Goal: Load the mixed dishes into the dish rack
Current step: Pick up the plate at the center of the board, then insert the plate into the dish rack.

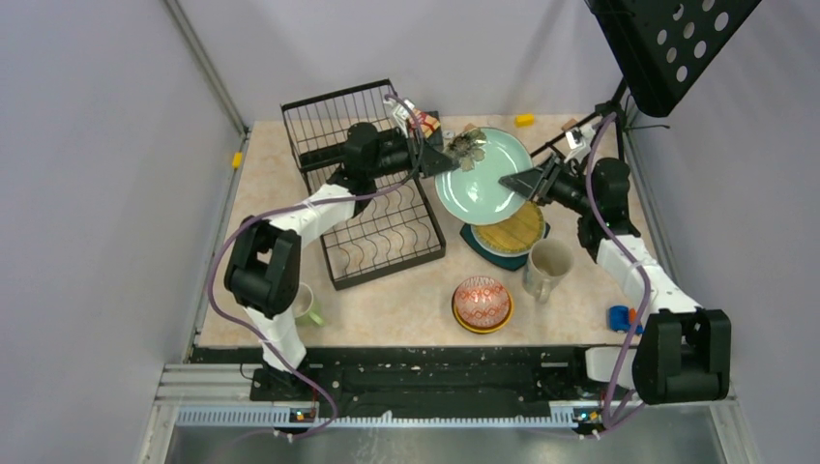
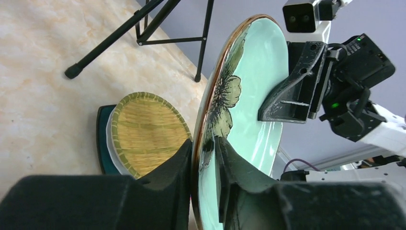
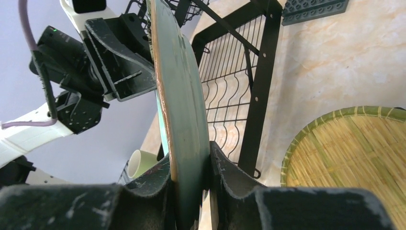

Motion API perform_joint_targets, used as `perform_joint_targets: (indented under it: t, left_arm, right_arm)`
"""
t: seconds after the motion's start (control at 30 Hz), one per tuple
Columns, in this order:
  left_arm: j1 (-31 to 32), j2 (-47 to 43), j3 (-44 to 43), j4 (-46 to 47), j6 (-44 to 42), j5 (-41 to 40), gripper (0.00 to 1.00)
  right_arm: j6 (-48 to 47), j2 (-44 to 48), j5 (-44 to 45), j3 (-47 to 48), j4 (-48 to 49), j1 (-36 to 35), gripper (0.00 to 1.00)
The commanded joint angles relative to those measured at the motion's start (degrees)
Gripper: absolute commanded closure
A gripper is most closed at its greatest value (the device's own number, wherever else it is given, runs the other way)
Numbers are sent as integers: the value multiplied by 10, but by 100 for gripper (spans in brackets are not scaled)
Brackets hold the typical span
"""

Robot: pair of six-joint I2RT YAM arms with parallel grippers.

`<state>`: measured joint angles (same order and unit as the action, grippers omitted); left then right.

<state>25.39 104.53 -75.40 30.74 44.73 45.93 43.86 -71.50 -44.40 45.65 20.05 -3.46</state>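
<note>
A pale teal plate with a dark flower (image 1: 481,179) (image 2: 249,86) (image 3: 184,96) hangs on edge in the air, right of the black wire dish rack (image 1: 382,232) (image 3: 258,72). My left gripper (image 1: 440,159) (image 2: 203,143) is shut on its left rim, by the flower. Opposite it, my right gripper (image 1: 517,181) (image 3: 191,155) is shut on the right rim. Below lies a plate stack topped by a cream-yellow plate (image 1: 512,232) (image 2: 146,132) (image 3: 354,158). A cream mug (image 1: 547,268), a red-patterned bowl (image 1: 482,302) and a light-green mug (image 1: 307,304) stand on the table.
A black music stand (image 1: 667,43) rises at the back right, its tripod legs (image 2: 143,28) on the table behind the plates. A blue toy car (image 1: 621,317) lies by the right arm. Small yellow blocks (image 1: 524,120) sit near the back edge.
</note>
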Motion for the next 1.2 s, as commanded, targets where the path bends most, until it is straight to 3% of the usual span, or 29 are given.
perform_joint_targets:
  t: [0.0,0.07,0.17,0.57,0.77,0.9,1.0,1.17]
  left_arm:
    - [8,-63,-1,23,-40,-6,68]
    - [1,-67,4,24,-38,0,54]
    - [-7,-78,10,23,-43,-2,44]
    - [-28,-184,7,-169,-214,-115,31]
    - [-30,-253,7,-251,-303,-249,26]
    - [-33,-331,60,-247,-326,-420,20]
    - [-41,-377,93,-229,-350,-523,13]
    - [-85,-395,81,-284,-355,-597,8]
  right_arm:
    - [-57,41,46,55,-45,-24,100]
    - [-78,46,66,70,-83,-33,100]
    - [-92,59,110,83,-110,-45,100]
    - [-144,72,199,143,-190,-77,100]
    - [-180,57,262,198,-239,-115,100]
    - [-220,51,340,236,-264,-152,100]
    - [-243,28,313,260,-251,-168,100]
    - [-271,0,363,309,-254,-201,100]
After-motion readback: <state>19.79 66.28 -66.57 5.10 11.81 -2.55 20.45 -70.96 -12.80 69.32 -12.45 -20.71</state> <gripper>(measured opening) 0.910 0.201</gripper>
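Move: The light green plate is level with both hands: its middle is about 7 cm right of and 2 cm back from the left hand, still astride its rim, and 5 cm left of and 1 cm ahead of the right, which grips it. The dish rack's lower tier centres some 29 cm left, 1 cm ahead and 18 cm below the right hand. From that hand the yellow plate lies 3 cm right, 1 cm ahead, 20 cm down; the big mug 11 cm right, 10 cm back, 16 cm down. Open the left gripper wide to let go of the plate's rim, then draw it away about 20 cm left and 12 cm up over the rack, swinging the fingers round counter-clockwise to point more forward. Keep the right gripper shut on the plate, roll its left side down some 25 degrees, and lift late, with a little travel left towards the rack. ##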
